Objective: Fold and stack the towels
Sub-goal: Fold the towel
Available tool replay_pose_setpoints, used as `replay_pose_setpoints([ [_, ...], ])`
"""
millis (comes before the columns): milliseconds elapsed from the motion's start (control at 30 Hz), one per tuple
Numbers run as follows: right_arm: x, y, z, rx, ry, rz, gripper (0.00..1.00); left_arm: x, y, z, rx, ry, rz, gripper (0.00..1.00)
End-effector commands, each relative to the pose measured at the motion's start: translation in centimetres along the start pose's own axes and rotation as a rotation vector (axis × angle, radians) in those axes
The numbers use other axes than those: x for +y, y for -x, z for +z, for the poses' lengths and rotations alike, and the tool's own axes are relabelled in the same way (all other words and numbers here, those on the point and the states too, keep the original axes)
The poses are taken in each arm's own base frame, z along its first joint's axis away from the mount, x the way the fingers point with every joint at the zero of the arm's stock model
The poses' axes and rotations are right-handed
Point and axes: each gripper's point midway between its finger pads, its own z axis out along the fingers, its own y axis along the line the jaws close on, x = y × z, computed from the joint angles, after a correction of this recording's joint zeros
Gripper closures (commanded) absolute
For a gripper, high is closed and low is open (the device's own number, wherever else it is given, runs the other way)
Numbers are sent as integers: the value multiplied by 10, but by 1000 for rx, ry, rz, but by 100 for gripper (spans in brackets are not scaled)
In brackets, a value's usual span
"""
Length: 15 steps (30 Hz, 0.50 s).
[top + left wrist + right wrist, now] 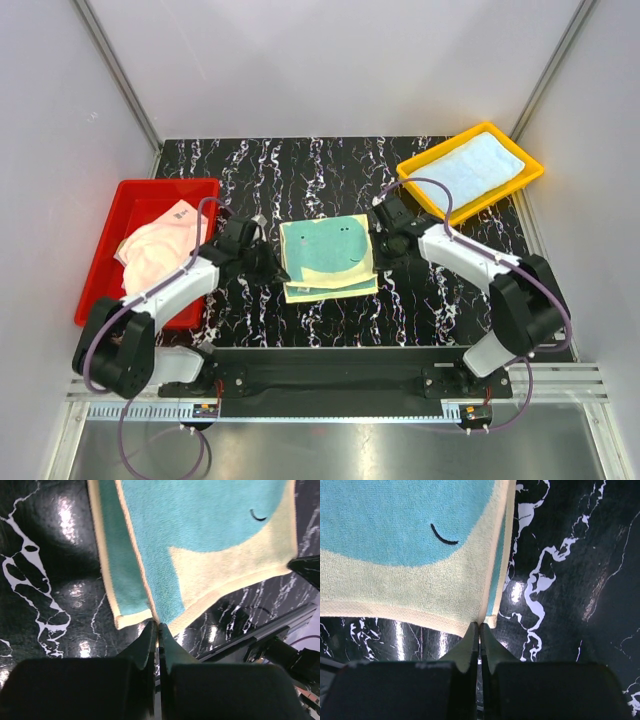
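Observation:
A pale yellow towel (325, 255) with a teal shape and a small black curved mark lies partly folded in the middle of the black marble table, its upper layer over a lower one. My left gripper (277, 270) is shut on the upper layer's left corner; its tips (158, 626) pinch the yellow hem (210, 595). On the other side, my right gripper (377, 254) is shut on the right corner, its tips (479, 625) closed on the hem (420, 615). A peach-pink towel (160, 250) lies crumpled in the red tray (110, 260). A light blue towel (472, 168) lies flat in the yellow tray (420, 180).
The red tray sits along the table's left edge and the yellow tray at the back right corner. White walls enclose the table on three sides. A black rail (340, 360) with the arm bases runs along the near edge.

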Motion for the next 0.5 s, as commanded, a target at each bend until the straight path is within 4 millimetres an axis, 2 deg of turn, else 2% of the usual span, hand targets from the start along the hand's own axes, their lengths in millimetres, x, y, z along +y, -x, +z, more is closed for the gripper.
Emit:
replay_pose_setpoints([
  [0,-3,-5,-5,-29,-5,28,100,5,-11,1,2,-13,2,100],
  [167,-3,-25,11,2,29,40,100,10,-21,12,14,-36,-8,100],
  [467,-5,-37,28,25,44,51,100,24,-36,28,62,-20,-8,100],
])
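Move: The left hand still pinches the near left corner of the towel's top layer; the lower layer's near left corner lies about 3 cm back, level sideways and 5 cm below. The right hand grips the matching corner, with the lower layer's near right corner about 3 cm back, 1 cm right, 5 cm below. The red bin's middle is roughly 28 cm left and 6 cm ahead of the left hand; the yellow tray's, some 18 cm right and 22 cm ahead of the right hand. Down and back together, both hands lower the held corners about 4 cm while drawing them some 3 cm towards the robot, bringing the top layer's near edge to the lower layer's. The backward pull finishes first, and the end is almost straight down with the fingertips tipping slightly back under the wrists; both grippers stay shut on the cloth. ##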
